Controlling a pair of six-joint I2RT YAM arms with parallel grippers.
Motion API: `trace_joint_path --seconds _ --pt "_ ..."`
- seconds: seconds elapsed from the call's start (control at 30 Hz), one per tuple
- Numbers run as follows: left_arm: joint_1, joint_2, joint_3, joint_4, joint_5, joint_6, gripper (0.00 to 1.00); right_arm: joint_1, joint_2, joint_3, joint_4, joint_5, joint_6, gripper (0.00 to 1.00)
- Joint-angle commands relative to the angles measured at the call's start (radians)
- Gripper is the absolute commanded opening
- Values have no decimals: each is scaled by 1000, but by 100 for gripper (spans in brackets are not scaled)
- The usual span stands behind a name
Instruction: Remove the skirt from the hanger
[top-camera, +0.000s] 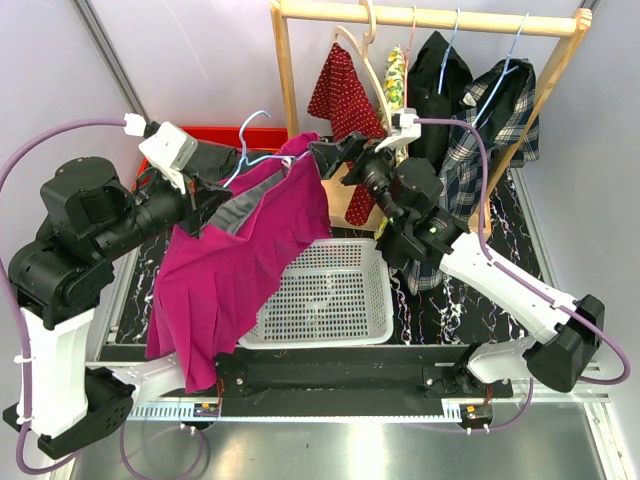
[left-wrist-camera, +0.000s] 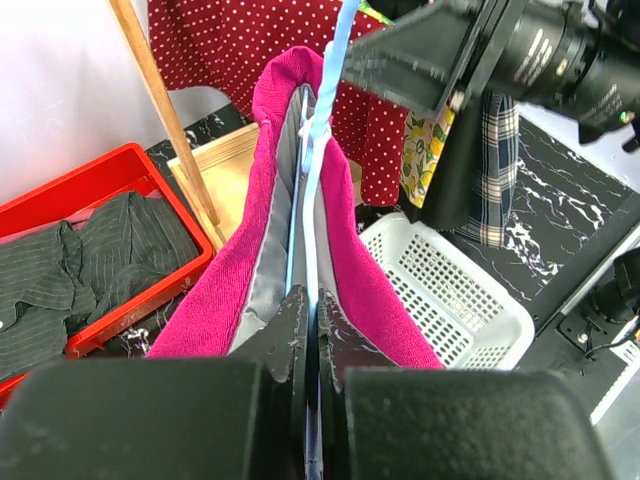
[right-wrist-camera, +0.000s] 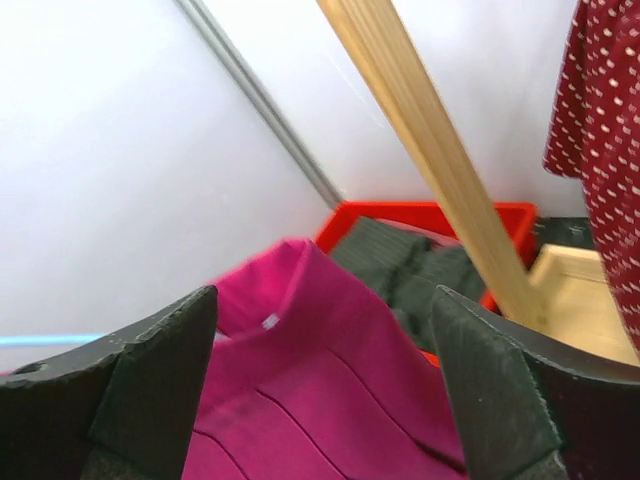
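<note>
The magenta skirt (top-camera: 230, 270) hangs from a light blue wire hanger (top-camera: 255, 130), lifted over the table's left side. My left gripper (top-camera: 208, 200) is shut on the hanger's wire (left-wrist-camera: 322, 100), which runs between its fingertips (left-wrist-camera: 312, 305), with the skirt's waistband (left-wrist-camera: 365, 270) draped down both sides. My right gripper (top-camera: 322, 155) is open at the skirt's upper right corner. In the right wrist view the skirt's waist edge (right-wrist-camera: 330, 390) lies between the spread fingers (right-wrist-camera: 160, 380), and I cannot tell whether they touch it.
A white perforated basket (top-camera: 330, 300) sits under the skirt's right side. A red bin (top-camera: 262, 131) with dark striped clothes stands at the back left. A wooden rack (top-camera: 430, 18) behind carries a red dotted garment (top-camera: 345, 95) and plaid clothes (top-camera: 490, 130).
</note>
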Motion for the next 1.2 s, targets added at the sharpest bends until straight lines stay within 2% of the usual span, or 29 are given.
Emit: trace_joint_path --seconds 0.0,0.27,0.37,0.5,0.7,0.83,0.87,0.93,0.97,1.17 --pt "2 -19 22 83 44 16 0 -15 -2 24 106 -74 105 92" --pt "2 -18 39 80 38 21 0 -17 130 185 -15 -157 141 88" --pt "2 -19 39 80 40 24 0 -17 147 188 -40 -154 146 82" --pt "0 -16 45 78 40 24 0 -17 147 184 -64 -137 141 66" --pt "2 -19 51 77 34 27 0 -17 160 210 -141 -132 122 59" --pt "2 -22 51 77 29 29 0 -16 164 211 -175 -129 108 43" --pt "2 -22 51 77 27 30 0 -17 161 208 -179 -121 103 30" --pt "2 -19 50 77 26 33 0 -17 158 211 -190 -111 85 14" --pt "2 -19 48 77 24 32 0 -17 158 216 -193 -103 79 2" --pt "2 -22 -12 89 26 32 0 -17 178 363 -233 -123 7 0"
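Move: From the open right hand, the far corner of the skirt's waistband lies about 4 cm to the left, 2 cm ahead and 2 cm lower. The red dotted garment hangs roughly 12 cm ahead, 2 cm to the right and some 8 cm lower; the white basket sits about 15 cm back, 3 cm left and nearly 40 cm below. From the left hand, which holds the hanger and near waistband, that far corner is some 12 cm ahead, 12 cm right and about 4 cm lower. Leftward about 4 cm and slightly forward, the right hand first rises some 2 cm, then sinks about 5 cm onto the far corner of the skirt's waistband, its fingers tipping down roughly 10 degrees. They close from wide open during the descent and pinch the fabric edge between their tips. The left hand stays put, keeping its grip on hanger and skirt. ##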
